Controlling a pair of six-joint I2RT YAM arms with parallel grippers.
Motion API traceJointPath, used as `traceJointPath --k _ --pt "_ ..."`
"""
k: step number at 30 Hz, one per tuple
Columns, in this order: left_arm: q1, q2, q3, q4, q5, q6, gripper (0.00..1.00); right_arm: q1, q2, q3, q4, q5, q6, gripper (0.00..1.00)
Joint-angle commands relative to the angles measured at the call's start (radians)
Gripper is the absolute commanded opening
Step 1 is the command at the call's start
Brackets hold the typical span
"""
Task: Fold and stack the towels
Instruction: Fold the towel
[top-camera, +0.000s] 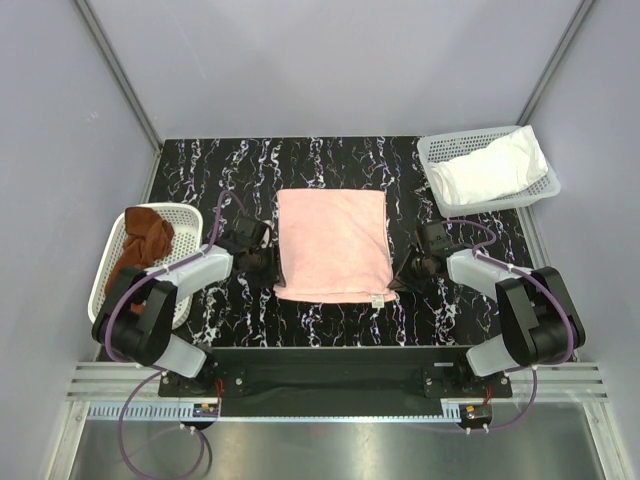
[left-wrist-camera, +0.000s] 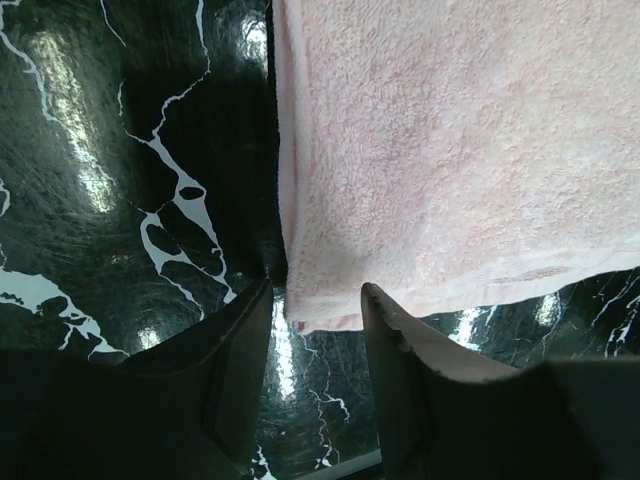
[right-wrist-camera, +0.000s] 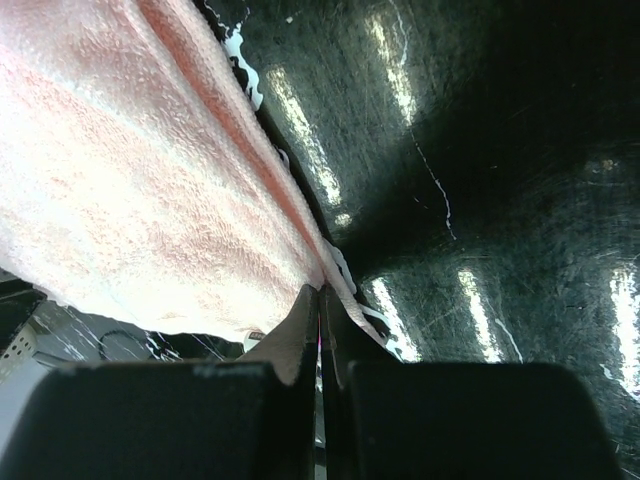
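A pale pink towel lies flat and folded in the middle of the black marbled table. My left gripper stands open at its near left corner; in the left wrist view that corner of the towel sits just ahead of the gripper, between the tips. My right gripper is shut on the towel's right edge; the right wrist view shows the gripper pinching the pink cloth. A rust-brown towel lies crumpled in the left basket. A white towel lies in the right basket.
A white mesh basket sits at the table's left edge beside my left arm. Another white mesh basket stands at the back right corner. Grey walls enclose the table on three sides.
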Motion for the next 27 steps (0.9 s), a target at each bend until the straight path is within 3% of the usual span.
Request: traceJointPath --k 1,6,10,12,25,27 --pt "-0.005 -0.014 -0.036 0.072 -0.012 -0.015 0.43 0.011 -0.025 -0.004 0.007 0.023 0.013 0.00" --pt "-0.005 -0.016 -0.024 0.061 -0.016 -0.011 0.28 0.010 -0.023 0.003 0.000 0.031 0.008 0.00" --pt "-0.005 -0.023 0.014 0.026 -0.040 -0.001 0.05 0.010 -0.033 0.017 -0.022 0.044 0.001 0.00" --pt "-0.007 -0.019 0.036 0.000 -0.038 0.006 0.00 0.010 -0.039 0.031 -0.058 0.070 -0.018 0.00" --pt "-0.008 -0.005 0.149 -0.089 0.036 0.014 0.00 0.010 -0.073 0.204 -0.206 0.104 -0.107 0.00" --pt "-0.010 -0.010 0.244 -0.172 0.071 0.014 0.00 0.008 -0.050 0.273 -0.329 0.098 -0.145 0.00"
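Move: The pink towel's near left corner lies between the left hand's open fingers, about 1 cm below the hand point and 1 cm back. The far left corner is some 28 cm straight ahead of this hand. The right hand already grips the towel's near right corner. Its far right corner is some 29 cm ahead and 3 cm left; the white tag is about 4 cm back and 5 cm left of this hand. The left fingers pinch the upper layer at the towel's near left corner, closing fully while the hand sinks about half a centimetre, then stays low. The right hand waits with its grip kept; then both lift together off the lower layer, left about 3 cm and right about 4.5 cm, easing 1–2 cm forward towards the far edge. ##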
